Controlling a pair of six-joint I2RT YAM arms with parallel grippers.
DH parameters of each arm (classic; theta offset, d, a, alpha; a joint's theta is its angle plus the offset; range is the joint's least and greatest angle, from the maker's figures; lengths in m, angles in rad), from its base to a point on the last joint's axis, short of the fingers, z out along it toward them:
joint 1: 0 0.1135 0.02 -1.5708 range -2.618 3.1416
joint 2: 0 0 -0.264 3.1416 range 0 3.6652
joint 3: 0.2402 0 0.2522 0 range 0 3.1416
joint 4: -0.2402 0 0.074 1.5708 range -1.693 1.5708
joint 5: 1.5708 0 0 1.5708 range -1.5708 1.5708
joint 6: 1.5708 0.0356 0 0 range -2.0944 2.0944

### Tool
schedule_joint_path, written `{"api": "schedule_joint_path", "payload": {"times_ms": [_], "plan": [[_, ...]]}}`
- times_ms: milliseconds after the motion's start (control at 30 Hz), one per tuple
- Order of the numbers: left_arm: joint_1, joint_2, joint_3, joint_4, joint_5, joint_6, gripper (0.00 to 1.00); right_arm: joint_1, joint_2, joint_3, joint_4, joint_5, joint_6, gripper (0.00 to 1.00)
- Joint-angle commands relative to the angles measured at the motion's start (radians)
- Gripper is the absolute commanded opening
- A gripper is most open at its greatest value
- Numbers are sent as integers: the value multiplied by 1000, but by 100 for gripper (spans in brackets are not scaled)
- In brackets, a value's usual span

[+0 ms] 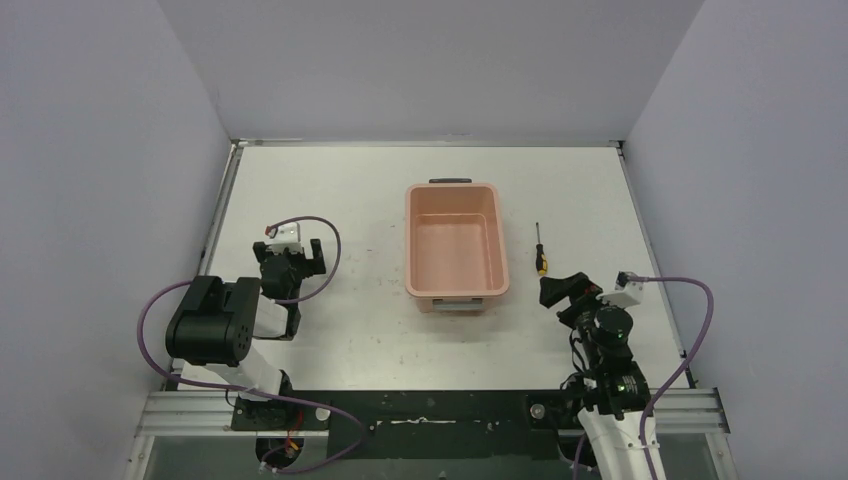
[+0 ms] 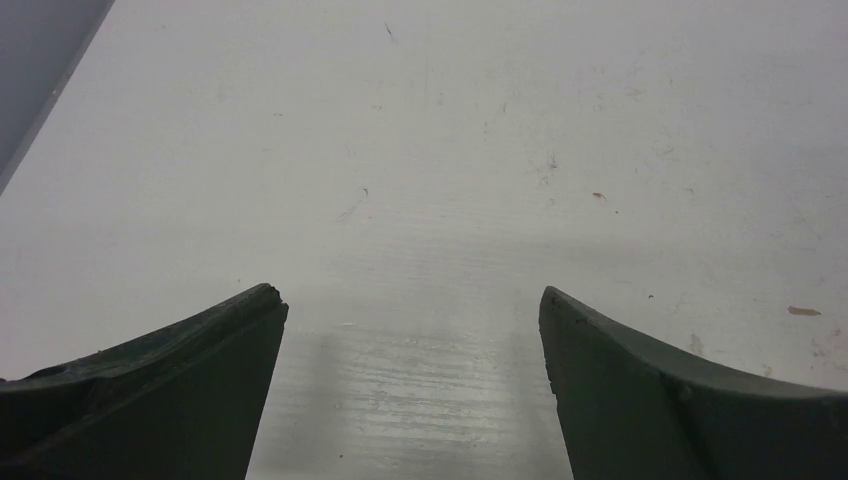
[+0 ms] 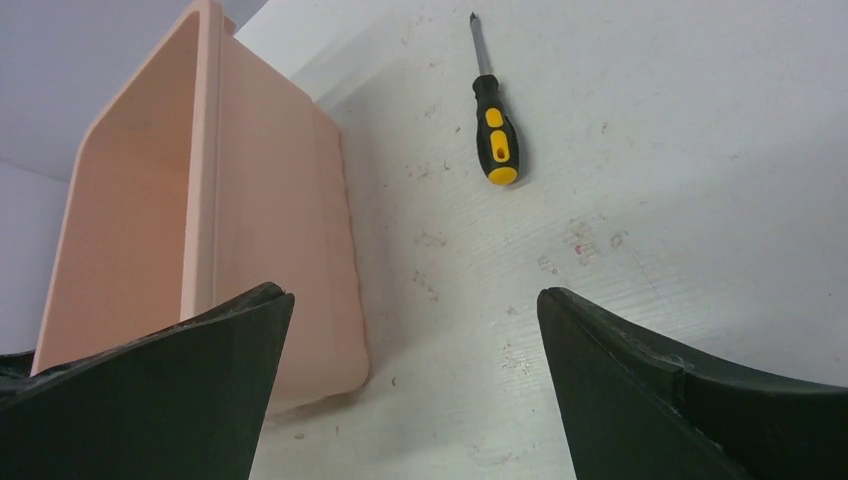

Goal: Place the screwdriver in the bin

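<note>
The screwdriver (image 1: 539,252) lies flat on the white table just right of the bin (image 1: 455,200), its thin shaft pointing away and its black-and-yellow handle nearest me. In the right wrist view the screwdriver (image 3: 493,120) sits ahead of the fingers, with the salmon-pink bin wall (image 3: 270,200) to the left. My right gripper (image 1: 560,288) hovers just short of the handle, open and empty; its midpoint (image 3: 412,305) is over bare table. My left gripper (image 1: 290,262) stands open over bare table (image 2: 412,300), far left of the bin. The bin holds nothing.
Grey walls enclose the table on the left, back and right. A metal rail (image 1: 430,408) runs along the near edge by the arm bases. Purple cables (image 1: 690,320) loop off both wrists. Bare tabletop lies between the left arm and the bin.
</note>
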Motion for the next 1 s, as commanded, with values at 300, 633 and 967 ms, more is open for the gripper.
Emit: {"api": "schedule_joint_path", "payload": {"times_ms": [300,633,967], "plan": [[2,-5,14,53,0,-7,97,2,536,437,-97,191,-122,100],[2,-5,14,54,0,-6,97,-12,1242,797,-222,84,-323,90],[2,-5,14,54,-1,-7,97,-12,1715,977,-198,102,-445,64]]}}
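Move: The screwdriver lies on the table straight ahead of my open right hand, its middle about 15 cm out and 12 cm lower, with the handle end nearest me. The bin stands roughly 19 cm to the left of the screwdriver and level with it, its middle 7 cm below this hand. From my idle left hand the screwdriver is some 55 cm to the right, level ahead and about 4 cm lower. I carry my right hand forward in an arc towards the screwdriver, rising about 7 cm on the way out, then dropping steeply to end some 12 cm farther out and 10 cm lower than now. My wrist tips about 50 degrees downward with some roll, and my fingers narrow by a third as they come down either side of the handle without shutting on it. ##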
